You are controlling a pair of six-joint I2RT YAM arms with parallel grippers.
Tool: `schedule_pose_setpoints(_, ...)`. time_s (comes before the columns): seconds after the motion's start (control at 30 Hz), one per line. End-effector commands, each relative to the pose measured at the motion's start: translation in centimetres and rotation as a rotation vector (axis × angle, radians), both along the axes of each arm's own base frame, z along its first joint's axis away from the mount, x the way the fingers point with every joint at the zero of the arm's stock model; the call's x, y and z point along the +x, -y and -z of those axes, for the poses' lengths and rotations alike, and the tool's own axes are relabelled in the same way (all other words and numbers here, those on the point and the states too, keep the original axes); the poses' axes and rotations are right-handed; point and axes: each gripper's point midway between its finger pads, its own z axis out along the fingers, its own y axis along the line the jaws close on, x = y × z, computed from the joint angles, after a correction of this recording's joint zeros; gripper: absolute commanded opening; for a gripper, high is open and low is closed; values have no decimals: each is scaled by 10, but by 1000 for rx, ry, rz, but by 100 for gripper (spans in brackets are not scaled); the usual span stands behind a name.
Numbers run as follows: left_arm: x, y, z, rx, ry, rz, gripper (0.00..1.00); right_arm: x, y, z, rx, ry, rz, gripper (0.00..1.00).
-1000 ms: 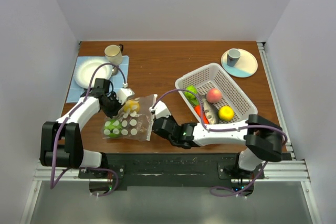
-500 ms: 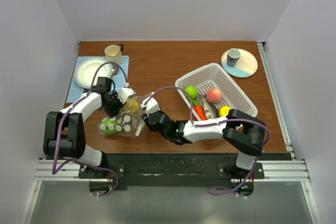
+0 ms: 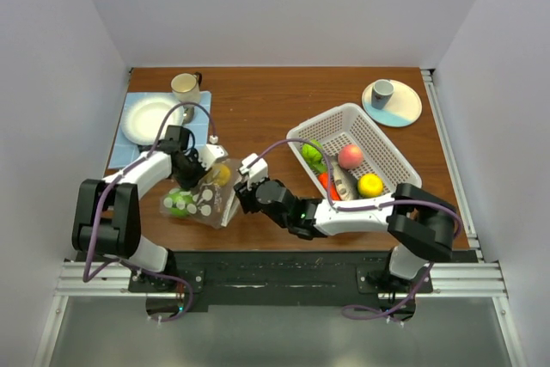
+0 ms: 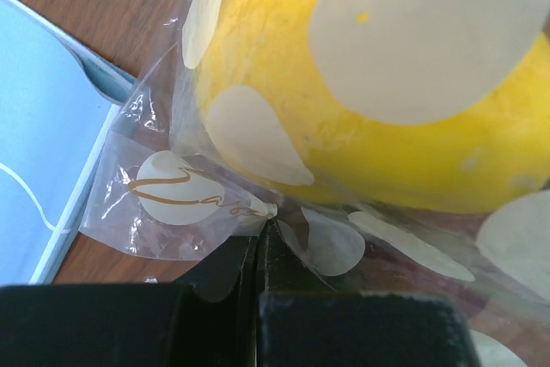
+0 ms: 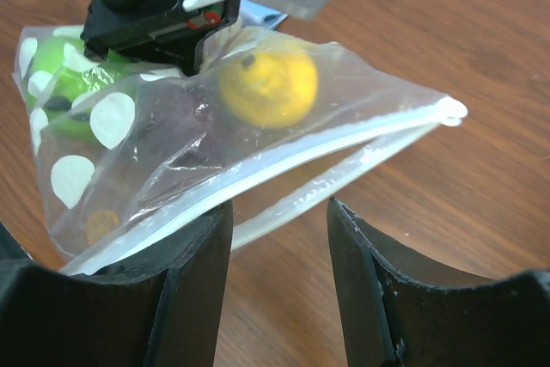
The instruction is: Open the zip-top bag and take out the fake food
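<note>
The zip-top bag (image 3: pixel 203 201) lies left of centre, clear with white dots, its zip mouth (image 5: pixel 344 139) gaping toward my right arm. Inside it sit a yellow fruit (image 5: pixel 268 83) and a green fruit (image 5: pixel 60 96). My left gripper (image 4: pixel 260 238) is shut on the bag's film at the far corner, beside the yellow fruit (image 4: pixel 369 83). My right gripper (image 5: pixel 279 212) stands open at the mouth, the lower zip strip running between its fingertips. In the top view it is at the bag's right edge (image 3: pixel 243 191).
A white perforated basket (image 3: pixel 382 145) at the right holds a pink fruit (image 3: pixel 349 156), a yellow fruit (image 3: pixel 370 185), a green piece (image 3: pixel 312 154), a carrot (image 3: pixel 328 186) and a fish (image 3: pixel 343 185). A plate (image 3: pixel 148 119) on a blue mat and a mug (image 3: pixel 185 86) stand back left. A cup on a saucer (image 3: pixel 382 92) stands back right.
My right gripper has swung left to the bag's mouth and its jaws have spread wider. The bag has bunched up toward the left. The left gripper kept its pinch.
</note>
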Motion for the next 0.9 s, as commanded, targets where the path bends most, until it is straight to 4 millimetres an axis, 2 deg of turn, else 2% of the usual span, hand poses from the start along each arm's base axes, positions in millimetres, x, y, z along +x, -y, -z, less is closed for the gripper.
schedule_pose_setpoints(0.0,4,5,-9,10,53,47,0,-4,-10,9,48,-25,-14,52)
schedule_pose_setpoints(0.1,5,6,-11,16,55,57,0,-4,-15,13,60,-31,-20,53)
schedule_pose_setpoints(0.17,5,11,-13,14,54,68,0,-2,-19,15,58,-26,-21,60)
schedule_pose_setpoints(0.2,4,14,-15,7,55,74,0,-1,-25,16,61,-21,-20,65)
schedule_pose_setpoints(0.23,3,20,-17,5,59,89,0,0,-28,16,66,-13,-22,76)
schedule_pose_setpoints(0.27,2,23,-17,2,58,98,0,2,-33,12,67,6,-29,81)
schedule_pose_setpoints(0.3,2,26,-19,8,64,104,0,4,-38,19,61,13,-30,87)
schedule_pose_setpoints(0.43,-5,37,-16,34,62,150,0,9,-48,19,47,56,-22,91)
schedule_pose_setpoints(0.6,-16,47,-6,43,31,199,0,12,-57,8,44,119,-14,93)
schedule_pose_setpoints(0.8,-34,56,4,34,-27,291,0,25,-46,12,-26,200,49,94)
schedule_pose_setpoints(0.87,-43,59,6,23,-52,320,0,28,-45,19,-64,216,49,95)
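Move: The yellow food in the bag lies about 7 cm ahead of the right gripper, 5 cm to its left and 9 cm below. The bag's zip mouth is nearer, roughly 2 cm left and 8 cm down; the green food lies 16 cm left, level fore and aft, 10 cm down. From the left gripper, shut on the bag's closed end, the yellow food is some 8 cm to the right and 3 cm ahead, slightly higher. Dip the right gripper about 6 cm into the bag's mouth, carry it some 4 cm left towards the yellow food, and spread the half-open fingers wide under the upper rim, then ease up 2 cm. Meanwhile keep the left fingers shut on the closed end and bring it 5 cm right and a little back, turning it clockwise, to feed the bag towards the right hand. ##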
